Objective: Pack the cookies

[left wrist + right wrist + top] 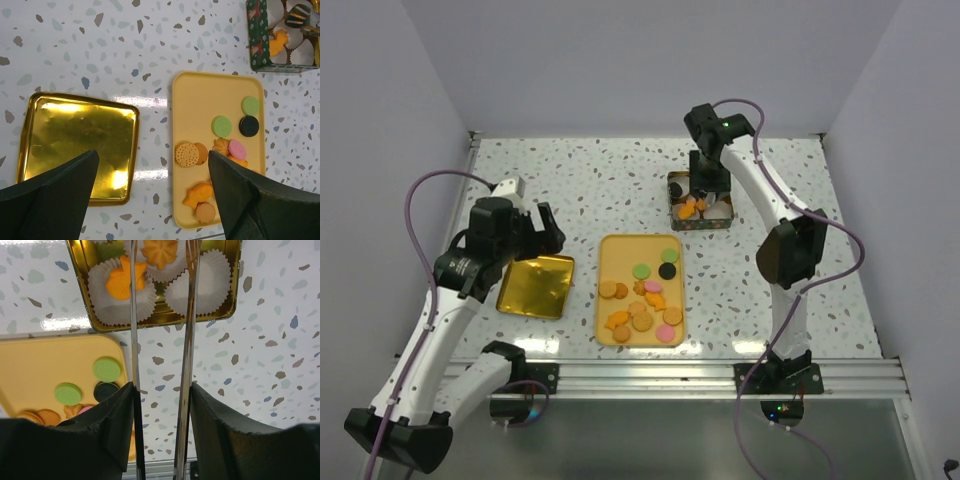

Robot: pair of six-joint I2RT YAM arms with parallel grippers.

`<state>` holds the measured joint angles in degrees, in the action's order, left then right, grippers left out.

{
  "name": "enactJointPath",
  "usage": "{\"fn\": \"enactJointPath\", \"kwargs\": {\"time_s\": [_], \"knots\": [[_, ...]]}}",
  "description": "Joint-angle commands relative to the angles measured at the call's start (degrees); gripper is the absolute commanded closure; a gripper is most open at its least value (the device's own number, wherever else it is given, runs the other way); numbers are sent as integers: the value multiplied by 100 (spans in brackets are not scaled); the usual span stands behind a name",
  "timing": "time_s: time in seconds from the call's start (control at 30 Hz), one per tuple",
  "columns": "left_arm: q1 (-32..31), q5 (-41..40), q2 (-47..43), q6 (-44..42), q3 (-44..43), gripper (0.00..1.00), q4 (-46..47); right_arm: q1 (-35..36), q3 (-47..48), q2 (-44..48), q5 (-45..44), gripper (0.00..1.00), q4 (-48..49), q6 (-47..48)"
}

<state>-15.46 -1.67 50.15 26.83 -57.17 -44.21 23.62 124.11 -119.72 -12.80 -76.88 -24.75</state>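
Note:
Several cookies (pixel 642 300) in orange, tan, pink, green and black lie on a yellow tray (pixel 605 245). More cookies sit in white paper cups in the green tin (pixel 700 210): an orange fish-shaped one (pixel 120 282) and a flower-shaped one (pixel 159 252). My right gripper (pixel 162 387) hangs over the tin, part open, holding metal tongs (pixel 134 315). The tong blades stand apart on either side of the flower cookie, and their tips are out of view. My left gripper (pixel 152 160) is open and empty, above the gap between the gold lid (pixel 75 140) and the yellow tray (pixel 200 100).
An empty paper cup (pixel 207 282) sits in the tin's right corner. The gold lid (pixel 535 285) lies left of the yellow tray. White walls close the table on three sides, and a metal rail (pixel 720 375) runs along the near edge.

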Motion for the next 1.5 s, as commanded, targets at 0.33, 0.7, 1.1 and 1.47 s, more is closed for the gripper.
{"fn": "enactJointPath", "kwargs": {"time_s": [0.33,0.7,1.1,1.47], "knots": [[-27,18,-488,24,-181,3,-202,108,-396,1029,111,51,112,-152],[-27,141,-814,94,-5,4,-387,1232,-2232,2443,180,51,524,-908],[-27,360,-1165,191,206,4,-589,2252,-3842,3192,252,51,973,-1708],[-27,273,-1517,244,285,4,-967,2639,-4141,3165,216,51,1088,-1946]]}}
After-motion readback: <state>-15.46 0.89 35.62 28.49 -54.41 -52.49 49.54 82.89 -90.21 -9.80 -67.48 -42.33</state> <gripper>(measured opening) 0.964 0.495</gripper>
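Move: The black cookie lies about 14 cm back and 8 cm to the left of the right hand, roughly 15 cm below it; that hand already holds the tongs, spread, with their tips in the cookie box, whose middle is some 5 cm ahead and 1 cm right. One green cookie sits about 4 cm beyond the black one and 1 cm right of it, the pink cookie 4 cm nearer and 4 cm left. From the left hand the black cookie is about 29 cm right and 4 cm ahead. Keeping the tongs gripped and half spread, the right hand lifts the tips clear of the cookie box, rising some 4 cm in all as it swings about 20 cm back and 8 cm left to the tray, then sinks around 6 cm from its highest point and turns roughly 10 degrees counter-clockwise, so that the open tips come down around the black cookie without closing. Meanwhile the empty left hand, fingers still wide open, draws back about 6 cm. ##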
